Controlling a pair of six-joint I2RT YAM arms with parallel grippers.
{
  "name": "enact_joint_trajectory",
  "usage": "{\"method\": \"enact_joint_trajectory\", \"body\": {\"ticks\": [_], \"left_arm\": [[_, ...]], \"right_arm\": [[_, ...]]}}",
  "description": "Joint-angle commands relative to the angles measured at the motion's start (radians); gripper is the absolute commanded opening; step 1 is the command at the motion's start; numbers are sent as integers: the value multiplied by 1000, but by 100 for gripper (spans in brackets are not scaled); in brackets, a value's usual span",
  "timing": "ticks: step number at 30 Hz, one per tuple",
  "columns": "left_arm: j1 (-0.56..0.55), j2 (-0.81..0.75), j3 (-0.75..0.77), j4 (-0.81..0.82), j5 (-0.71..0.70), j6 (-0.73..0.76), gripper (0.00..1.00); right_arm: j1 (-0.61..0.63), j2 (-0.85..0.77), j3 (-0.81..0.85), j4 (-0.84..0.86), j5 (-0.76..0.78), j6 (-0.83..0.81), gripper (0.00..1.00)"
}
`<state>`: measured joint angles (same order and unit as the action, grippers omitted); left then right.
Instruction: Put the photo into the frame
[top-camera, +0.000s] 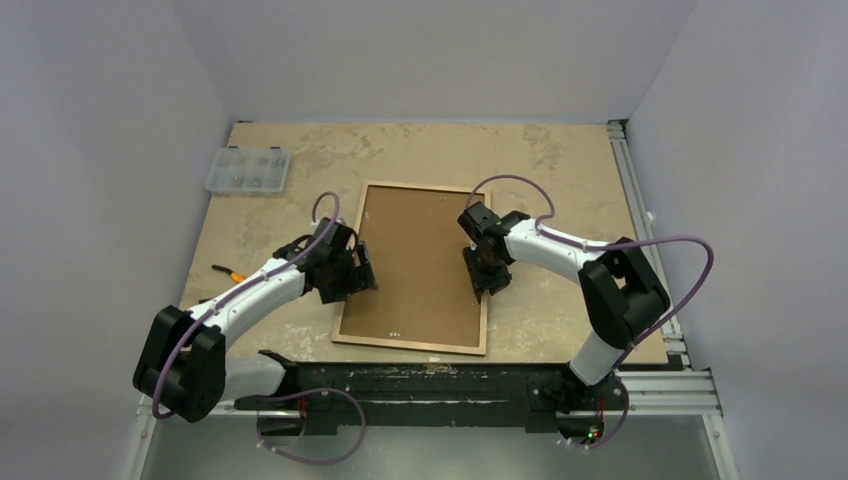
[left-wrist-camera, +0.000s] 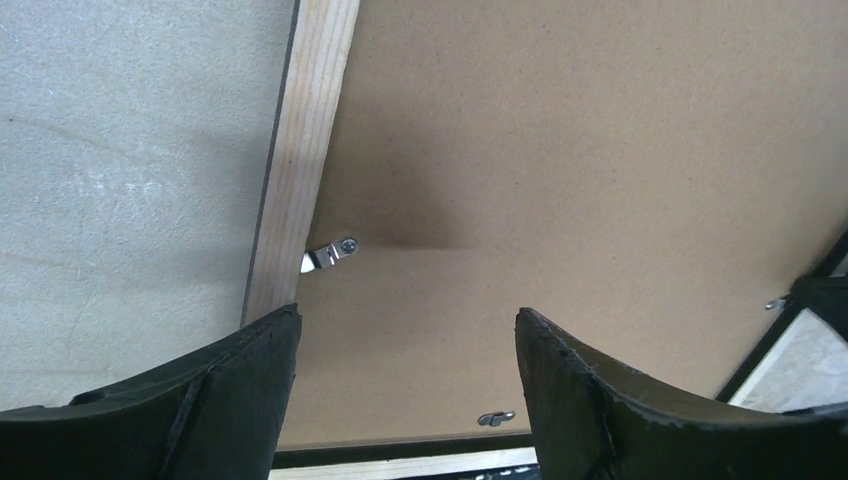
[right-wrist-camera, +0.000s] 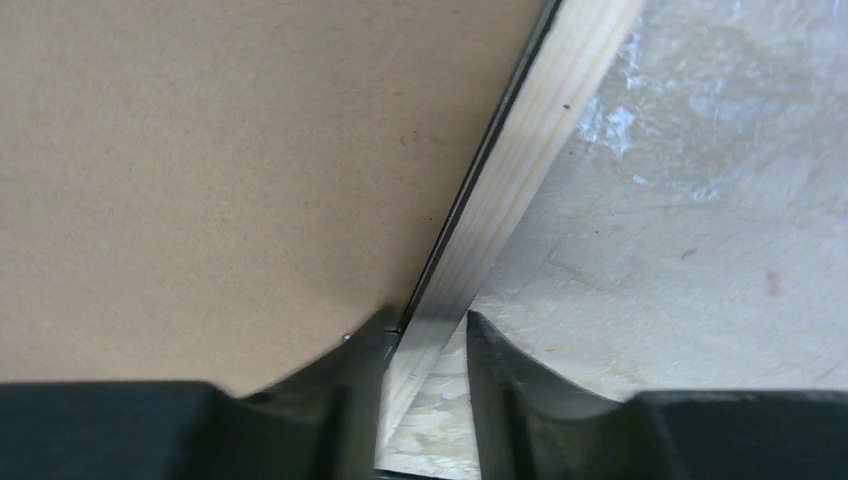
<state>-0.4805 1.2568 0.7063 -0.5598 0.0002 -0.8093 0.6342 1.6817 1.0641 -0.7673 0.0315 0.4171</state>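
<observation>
The frame (top-camera: 412, 346) lies face down in the middle of the table, its tan wood back up. The plain brown backing board (top-camera: 420, 255) sits inside it. The photo is hidden. My left gripper (top-camera: 362, 275) hovers open over the frame's left side. In the left wrist view it (left-wrist-camera: 408, 315) is above the board (left-wrist-camera: 600, 150), beside the wood rail (left-wrist-camera: 305, 150) and a metal clip (left-wrist-camera: 330, 253). My right gripper (top-camera: 490, 280) is at the frame's right edge. In the right wrist view its jaws (right-wrist-camera: 428, 320) stand narrowly apart astride the rail (right-wrist-camera: 530, 170), one fingertip (right-wrist-camera: 375, 335) on the board's edge.
A clear plastic parts box (top-camera: 247, 169) stands at the back left. A small orange-handled tool (top-camera: 228, 273) lies left of my left arm. An aluminium rail (top-camera: 640, 200) runs along the table's right edge. Grey walls close in three sides.
</observation>
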Motion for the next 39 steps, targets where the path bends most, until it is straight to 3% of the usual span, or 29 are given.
{"method": "enact_joint_trajectory", "body": {"ticks": [1, 4, 8, 15, 24, 31, 35, 39], "left_arm": [[89, 21, -22, 22, 31, 42, 77], [157, 20, -2, 20, 56, 82, 77], [194, 68, 68, -4, 53, 132, 77], [199, 216, 189, -17, 66, 163, 77], [214, 131, 291, -9, 190, 220, 77], [260, 269, 344, -85, 42, 236, 77], [260, 370, 317, -59, 62, 210, 77], [232, 342, 267, -11, 87, 192, 76]], "right_arm": [[3, -60, 6, 53, -40, -35, 48], [-34, -84, 6, 80, -89, -31, 71], [-133, -87, -4, 138, -227, -30, 83], [-215, 8, 48, 194, -335, -20, 84], [-233, 56, 77, 204, -346, -9, 84], [-233, 57, 59, 209, -335, -12, 85], [-233, 66, 56, 215, -354, -5, 85], [-232, 63, 47, 232, -377, 10, 85]]}}
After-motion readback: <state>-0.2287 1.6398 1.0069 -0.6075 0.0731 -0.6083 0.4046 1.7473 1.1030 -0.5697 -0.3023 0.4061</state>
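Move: The left hand stands open just inside the frame's left rail. The rail's middle is about 7 cm ahead and 3 cm left, roughly 3 cm lower; the nearest metal clip lies some 3 cm left and level with the hand, the near-edge clip about 11 cm back and 8 cm right. The right fingers are on the right rail, whose middle is about 6 cm ahead and 1 cm right. The right-hand clip sits at their left tip. Open the right gripper to let go of the right rail and carry it about 6 cm forward along that rail in a low arc, rolling its left side up some 20 degrees, then hold it open astride the rail. Meanwhile bring the open left gripper left, then some 9 cm forward, hop it up and leftward over the left rail, and drop it quickly to straddle the rail. ##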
